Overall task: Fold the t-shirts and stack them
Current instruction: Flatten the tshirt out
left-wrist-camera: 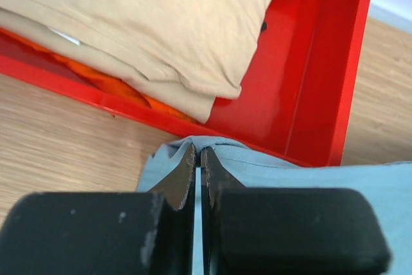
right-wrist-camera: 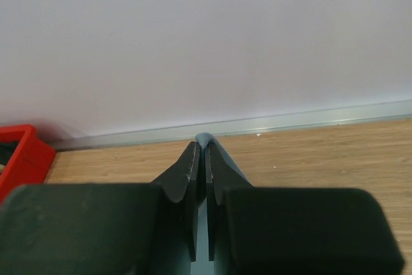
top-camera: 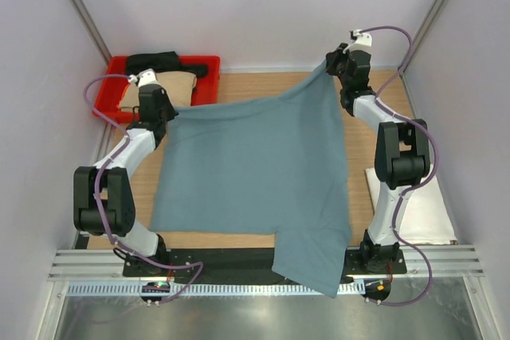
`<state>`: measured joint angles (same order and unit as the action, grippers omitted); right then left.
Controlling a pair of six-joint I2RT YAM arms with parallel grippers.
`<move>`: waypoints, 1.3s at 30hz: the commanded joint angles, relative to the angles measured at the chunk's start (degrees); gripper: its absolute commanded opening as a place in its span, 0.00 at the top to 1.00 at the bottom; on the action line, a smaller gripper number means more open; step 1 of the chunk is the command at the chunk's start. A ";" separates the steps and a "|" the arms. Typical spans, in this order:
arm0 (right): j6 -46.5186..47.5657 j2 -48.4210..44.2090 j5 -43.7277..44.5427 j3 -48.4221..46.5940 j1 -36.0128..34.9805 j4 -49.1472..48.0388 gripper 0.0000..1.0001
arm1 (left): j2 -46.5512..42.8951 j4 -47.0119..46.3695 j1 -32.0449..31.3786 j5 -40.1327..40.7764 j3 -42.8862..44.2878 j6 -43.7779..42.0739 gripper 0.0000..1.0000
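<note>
A dusty teal-blue t-shirt (top-camera: 255, 165) lies spread across the wooden table, with one near corner hanging over the front edge. My left gripper (top-camera: 166, 111) is shut on its far left corner, close to the red tray. In the left wrist view the teal cloth (left-wrist-camera: 270, 172) bunches around the shut left gripper (left-wrist-camera: 198, 151). My right gripper (top-camera: 331, 68) holds the far right corner lifted near the back wall. In the right wrist view a small fold of teal cloth (right-wrist-camera: 203, 138) peeks out above the right gripper (right-wrist-camera: 201, 146). A tan t-shirt (top-camera: 159, 89) and a black t-shirt (top-camera: 163, 61) lie in the tray.
The red tray (top-camera: 203, 77) stands at the back left, its wall (left-wrist-camera: 322, 82) just beyond the left fingertips. A folded white t-shirt (top-camera: 418, 205) lies at the right edge beside the right arm. Walls enclose the table at the back and on both sides.
</note>
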<state>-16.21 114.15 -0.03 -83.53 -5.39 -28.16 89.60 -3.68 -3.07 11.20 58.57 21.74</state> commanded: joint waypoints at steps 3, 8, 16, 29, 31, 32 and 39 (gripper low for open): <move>-0.58 -4.01 -1.29 -2.08 0.12 2.04 0.99 | -0.30 1.04 0.78 4.53 4.80 -1.79 1.00; -0.76 -11.31 -0.32 3.71 -0.68 7.68 0.99 | -2.76 3.51 1.66 7.07 5.77 -1.44 1.00; -2.16 -19.57 3.37 8.38 -0.68 7.77 0.99 | -9.43 10.19 4.91 4.62 6.30 0.93 1.00; 1.00 -38.64 5.75 -8.92 -0.33 23.94 0.99 | -39.74 18.18 5.09 -1.09 19.54 2.61 1.00; 0.56 -39.61 5.83 -13.65 -0.32 27.61 0.99 | -41.96 18.80 5.01 -1.44 22.10 2.35 1.00; 0.56 -40.23 5.57 -15.59 -0.33 29.64 0.99 | -43.27 20.63 5.09 -1.62 26.21 2.00 1.00; -1.10 -48.22 5.66 -27.57 -0.33 36.17 0.99 | -46.35 26.53 5.00 -4.07 41.78 1.03 1.00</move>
<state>-16.84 70.46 3.77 -107.09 -6.00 5.37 43.31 19.00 1.54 8.27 96.16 23.57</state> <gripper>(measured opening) 0.099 0.008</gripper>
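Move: I already hold the blue t-shirt's far edge up in both hands. Its body's middle lies about 23 cm right of my left hand, 19 cm back and 12 cm below; from my right hand it is about 22 cm left, 34 cm back and 19 cm below. The red bin's middle is some 14 cm ahead, 8 cm left and 13 cm below my left hand. The white cloth lies about 19 cm right, 42 cm back and 24 cm below my right hand. Keeping both pinches, I first ease my left hand a few centimetres left while my right draws back almost level. Then I sweep both up and back ever faster, some 48 cm up and 30 cm back on the left, slightly less on the right, away from table and bin; my left fingers tip upward about 60 degrees, my right about half that. ##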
